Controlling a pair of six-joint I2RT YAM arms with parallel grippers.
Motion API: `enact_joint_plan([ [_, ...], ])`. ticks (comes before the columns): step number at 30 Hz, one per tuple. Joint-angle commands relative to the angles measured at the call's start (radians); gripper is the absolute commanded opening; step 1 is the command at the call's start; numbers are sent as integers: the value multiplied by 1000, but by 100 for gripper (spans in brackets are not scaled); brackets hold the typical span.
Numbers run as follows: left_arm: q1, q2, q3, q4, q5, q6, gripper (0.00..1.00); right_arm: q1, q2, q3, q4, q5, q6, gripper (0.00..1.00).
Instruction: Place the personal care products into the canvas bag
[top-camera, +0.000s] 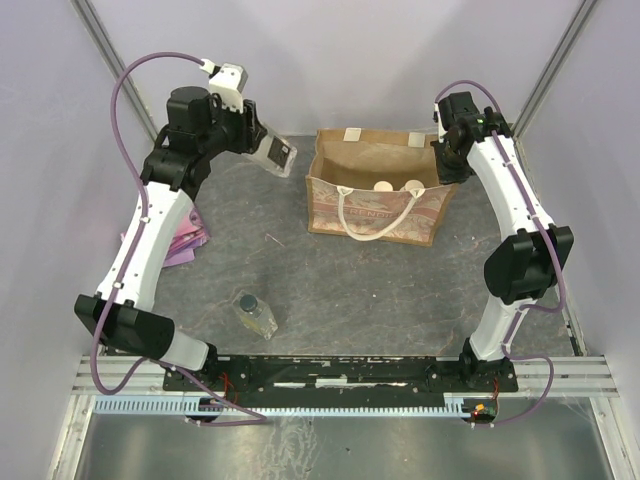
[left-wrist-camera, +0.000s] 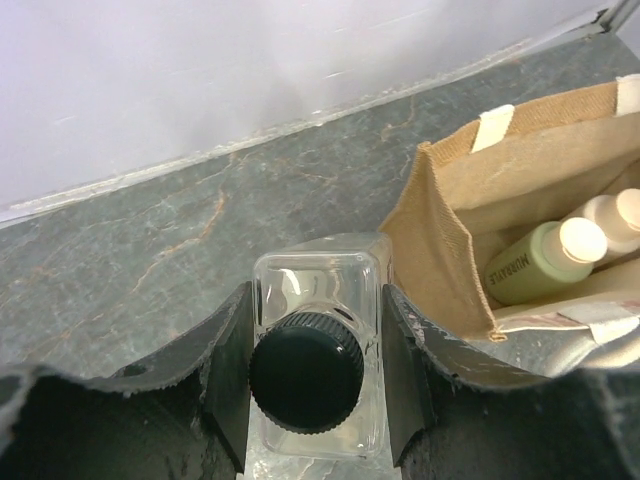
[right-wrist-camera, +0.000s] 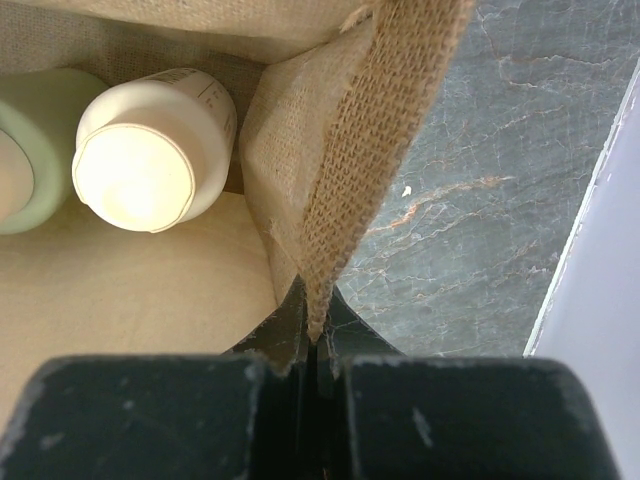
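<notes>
My left gripper is shut on a clear squarish bottle with a black cap; both pads press its sides. In the top view this bottle is at the back left, left of the canvas bag. My left gripper is just behind it. Inside the bag stand a pale yellow-green bottle and a cream bottle. My right gripper is shut on the bag's right rim. A second clear bottle stands on the table near the front left.
A flat pink packet lies at the left, partly under my left arm. The bag's cream handle loops down over its patterned front. Grey walls close in the back and both sides.
</notes>
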Motion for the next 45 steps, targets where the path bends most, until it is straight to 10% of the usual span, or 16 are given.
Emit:
enact_joint_plan([
  [1,-8,-61,76,186,70,-53,3,-11,18,26,-2,16,-7,0],
  [45,-9,78,-420,197,-186,63,3,-11,-14,-80,-4,-79,14,0],
])
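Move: The left hand already holds the clear bottle with the dark cap high up. From this hand the canvas bag's middle lies about 20 cm to the right, 2 cm ahead and some 27 cm below, and the green bottle in the bag is about 22 cm to the right, level fore and aft and 28 cm below. The pink packet lies 20 cm to its left, 3 cm back and 35 cm down. From the right hand, still shut on the rim, the bag's middle is 14 cm left, 4 cm ahead and 10 cm below. After hanging nearly still high up, the left hand sinks about 21 cm with the clear bottle towards the open table left of the canvas bag, drifting some 4 cm left along the way and first slightly back, then a little forward again near the bottom. Its wrist tips the fingers about 25 degrees further down as it keeps its grip, while the right hand goes on pinching the bag's right rim and settles about a centimetre lower at the end. ##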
